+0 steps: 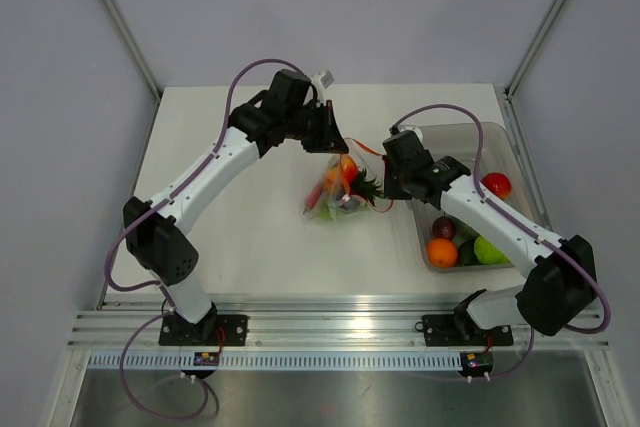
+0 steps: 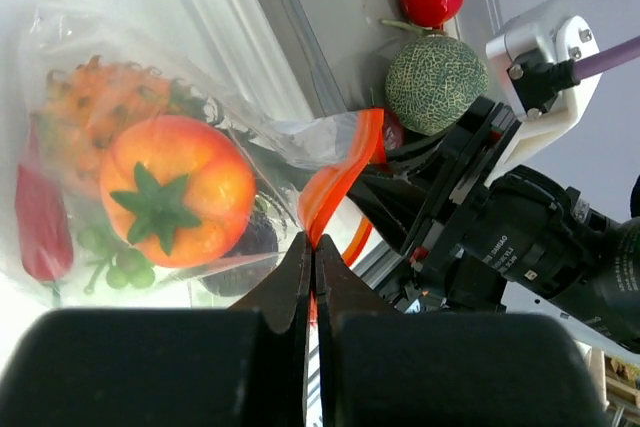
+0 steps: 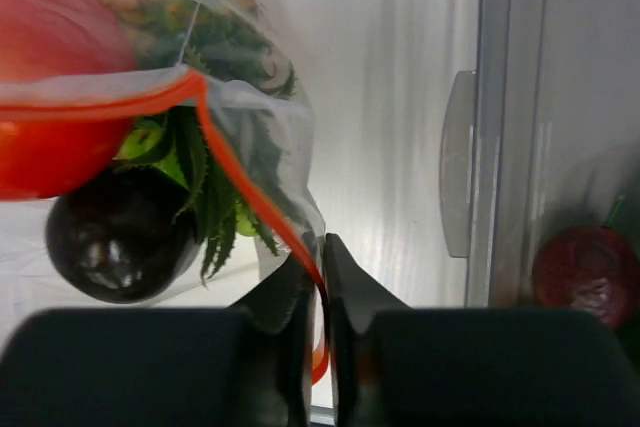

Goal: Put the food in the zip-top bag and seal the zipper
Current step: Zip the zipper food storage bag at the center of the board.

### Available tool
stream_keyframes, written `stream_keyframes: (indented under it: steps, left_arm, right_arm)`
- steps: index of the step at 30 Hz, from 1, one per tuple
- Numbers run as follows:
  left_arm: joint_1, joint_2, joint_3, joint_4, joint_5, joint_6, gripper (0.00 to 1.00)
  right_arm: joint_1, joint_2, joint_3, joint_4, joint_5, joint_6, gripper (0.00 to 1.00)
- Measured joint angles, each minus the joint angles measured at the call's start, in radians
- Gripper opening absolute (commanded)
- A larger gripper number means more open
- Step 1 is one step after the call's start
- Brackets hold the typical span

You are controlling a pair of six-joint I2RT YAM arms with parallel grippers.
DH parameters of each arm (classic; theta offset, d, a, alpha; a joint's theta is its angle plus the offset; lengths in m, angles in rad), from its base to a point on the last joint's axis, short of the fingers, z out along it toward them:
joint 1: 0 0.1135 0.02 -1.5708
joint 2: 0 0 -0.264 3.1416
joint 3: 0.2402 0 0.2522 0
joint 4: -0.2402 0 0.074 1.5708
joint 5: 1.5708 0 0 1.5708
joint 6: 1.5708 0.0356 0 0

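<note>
The zip-top bag (image 1: 338, 195) lies mid-table, holding food: an orange tomato-like piece (image 2: 175, 192), a pineapple (image 2: 105, 97), a red chili (image 2: 40, 222) and a dark purple piece (image 3: 115, 242). My left gripper (image 1: 335, 143) is above the bag's far side, and in the left wrist view the left gripper (image 2: 313, 247) is shut on the red-orange zipper (image 2: 335, 172). From the right, my right gripper (image 1: 392, 187) meets the bag's mouth. In the right wrist view the right gripper (image 3: 322, 259) has its jaws pinched together on the zipper (image 3: 240, 182).
A rigid clear bin (image 1: 455, 128) stands at the right with more food: a red piece (image 1: 496, 185), an orange (image 1: 441, 252), a green piece (image 1: 488, 250) and a netted melon (image 2: 436, 72). The bin's wall (image 3: 500, 127) runs close beside my right gripper.
</note>
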Motion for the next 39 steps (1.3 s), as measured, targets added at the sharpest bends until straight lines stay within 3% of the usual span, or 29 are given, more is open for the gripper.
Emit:
stream_keyframes:
  steps: [1,4,5,6,9,13,17,26,30,33,36,39]
  left_arm:
    - [0.000,0.012,0.019,-0.007,0.000,0.006,0.00]
    - [0.001,0.061,0.091,-0.035,0.000,0.047,0.05]
    - [0.001,0.083,0.127,-0.053,0.000,0.068,0.11]
    - [0.002,0.109,0.174,-0.081,0.003,0.090,0.30]
    - [0.003,0.166,0.300,-0.119,0.009,0.169,0.59]
    - [0.004,0.131,0.323,-0.131,-0.013,0.275,0.73]
    - [0.005,-0.044,0.126,-0.068,-0.060,0.356,0.73]
    - [0.005,-0.565,-0.536,0.246,-0.133,0.450,0.68]
    - [-0.004,-0.680,-0.829,0.433,-0.119,0.493,0.68]
    - [-0.013,-0.745,-1.032,0.589,-0.109,0.533,0.75]
    - [-0.019,-0.795,-1.168,0.723,-0.107,0.569,0.75]
    - [-0.026,-0.795,-1.204,0.827,-0.093,0.604,0.75]
  right_arm:
    - [0.000,0.000,0.002,0.008,-0.006,0.002,0.00]
    - [-0.014,0.002,0.013,0.024,-0.034,0.016,0.00]
    - [-0.026,0.002,0.016,0.032,-0.050,0.024,0.00]
    - [-0.042,0.002,0.017,0.043,-0.066,0.034,0.00]
    - [-0.100,0.005,0.017,0.079,-0.129,0.074,0.00]
    - [-0.154,0.013,0.016,0.121,-0.200,0.128,0.00]
    - [-0.158,0.014,0.016,0.154,-0.250,0.161,0.00]
    - [-0.161,0.021,0.016,0.179,-0.319,0.184,0.00]
    - [-0.165,0.023,0.016,0.185,-0.338,0.186,0.00]
    - [-0.166,0.026,0.015,0.195,-0.347,0.186,0.00]
    - [-0.166,0.026,0.008,0.203,-0.359,0.186,0.00]
    - [-0.166,0.026,0.002,0.207,-0.361,0.185,0.00]
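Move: The left fingers already pinch the bag's far-left rim. The zipper slider lies about 5 cm back, 7 to the right and 12 below them, the tomato in the bag roughly 9 ahead and 17 below, and the pineapple leaves some 5 ahead, 5 right and 19 below. From the right fingers, almost shut on the near-right rim, the slider is about 3 cm back and 3 left, at nearly their height, and the food bin's middle some 8 ahead, 19 right and 10 below. Left opens, frees the rim and swings some 15 cm left, down and back; right shuts, shifting its rim forward. ##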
